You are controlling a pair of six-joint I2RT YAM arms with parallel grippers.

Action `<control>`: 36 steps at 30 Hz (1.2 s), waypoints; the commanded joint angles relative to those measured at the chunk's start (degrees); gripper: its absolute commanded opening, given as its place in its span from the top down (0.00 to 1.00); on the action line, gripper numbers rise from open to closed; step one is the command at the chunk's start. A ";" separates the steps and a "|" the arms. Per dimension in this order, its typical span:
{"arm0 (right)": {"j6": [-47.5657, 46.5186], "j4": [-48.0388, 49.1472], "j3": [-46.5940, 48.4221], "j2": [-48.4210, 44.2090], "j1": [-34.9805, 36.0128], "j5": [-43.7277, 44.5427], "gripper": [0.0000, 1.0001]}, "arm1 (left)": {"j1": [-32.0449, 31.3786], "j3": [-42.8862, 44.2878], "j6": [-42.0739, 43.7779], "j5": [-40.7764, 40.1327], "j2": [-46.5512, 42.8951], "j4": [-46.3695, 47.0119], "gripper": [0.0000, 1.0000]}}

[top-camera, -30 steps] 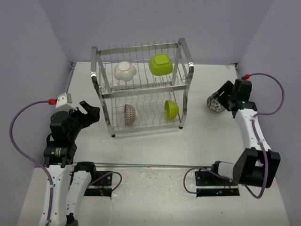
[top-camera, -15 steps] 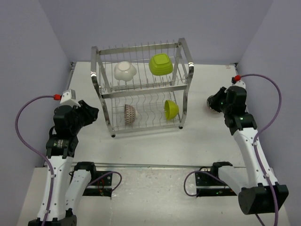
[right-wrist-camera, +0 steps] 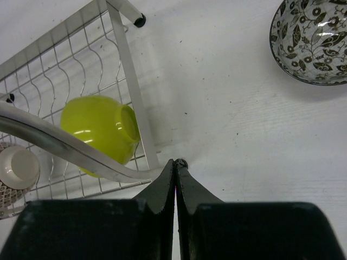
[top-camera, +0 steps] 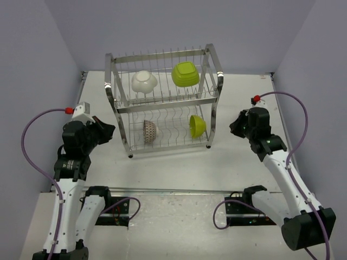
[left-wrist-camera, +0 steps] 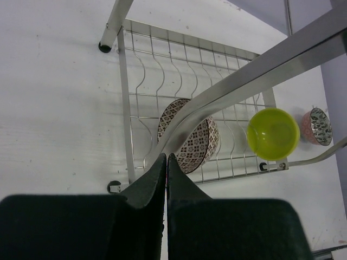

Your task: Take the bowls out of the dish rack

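Note:
The dish rack (top-camera: 162, 56) stands mid-table. Its top tier holds a white bowl (top-camera: 143, 81) and a squarish lime green bowl (top-camera: 185, 74). On the lower tier a patterned bowl (top-camera: 149, 131) and a round lime green bowl (top-camera: 197, 125) stand on edge. Another patterned bowl (right-wrist-camera: 314, 40) sits upright on the table right of the rack, hidden behind my right arm in the top view. My left gripper (top-camera: 108, 130) is shut and empty, left of the rack's lower tier. My right gripper (top-camera: 236, 125) is shut and empty too, between the rack and that bowl.
Grey walls enclose the table on three sides. The rack's front right foot (right-wrist-camera: 140, 21) and lower frame (right-wrist-camera: 130, 81) lie close ahead of my right fingertips. A chrome post (left-wrist-camera: 260, 65) crosses the left wrist view above the patterned bowl (left-wrist-camera: 190, 138).
Both grippers have shut with nothing in them. My right arm has swung left, away from the patterned bowl on the table and toward the rack. My left arm shifted only slightly.

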 commanded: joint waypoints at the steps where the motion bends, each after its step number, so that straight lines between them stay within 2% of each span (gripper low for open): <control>1: -0.73 2.86 -1.16 0.97 0.99 1.67 1.00 | -0.23 0.04 -1.51 3.65 0.03 2.52 1.00; 19: -0.55 5.41 -2.92 4.40 3.02 2.11 1.00 | -0.23 -2.25 -1.87 3.66 6.09 8.67 1.00; 28: -0.02 7.43 -3.45 5.28 9.60 6.24 1.00 | -0.23 -2.25 -1.34 2.95 10.40 11.92 1.00; 36: -0.02 7.96 -3.19 6.87 10.93 8.53 1.00 | -0.23 -1.37 -0.55 2.51 15.05 14.91 1.00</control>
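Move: The rack's left front leg is practically at the left fingertips, about 2 cm ahead and 3 cm right, with the patterned bowl 3 cm ahead, 10 cm right and 12 cm below. From the right hand, the rack's right front leg stands some 6 cm left and 1 cm ahead; the lower green bowl is 12 cm left, 3 cm ahead and 9 cm below, and the unloaded bowl 8 cm ahead, 9 cm right and 14 cm below. Shut left fingers push the rack's left leg about 5 cm forward, sinking; right hand sinks, then moves left. ##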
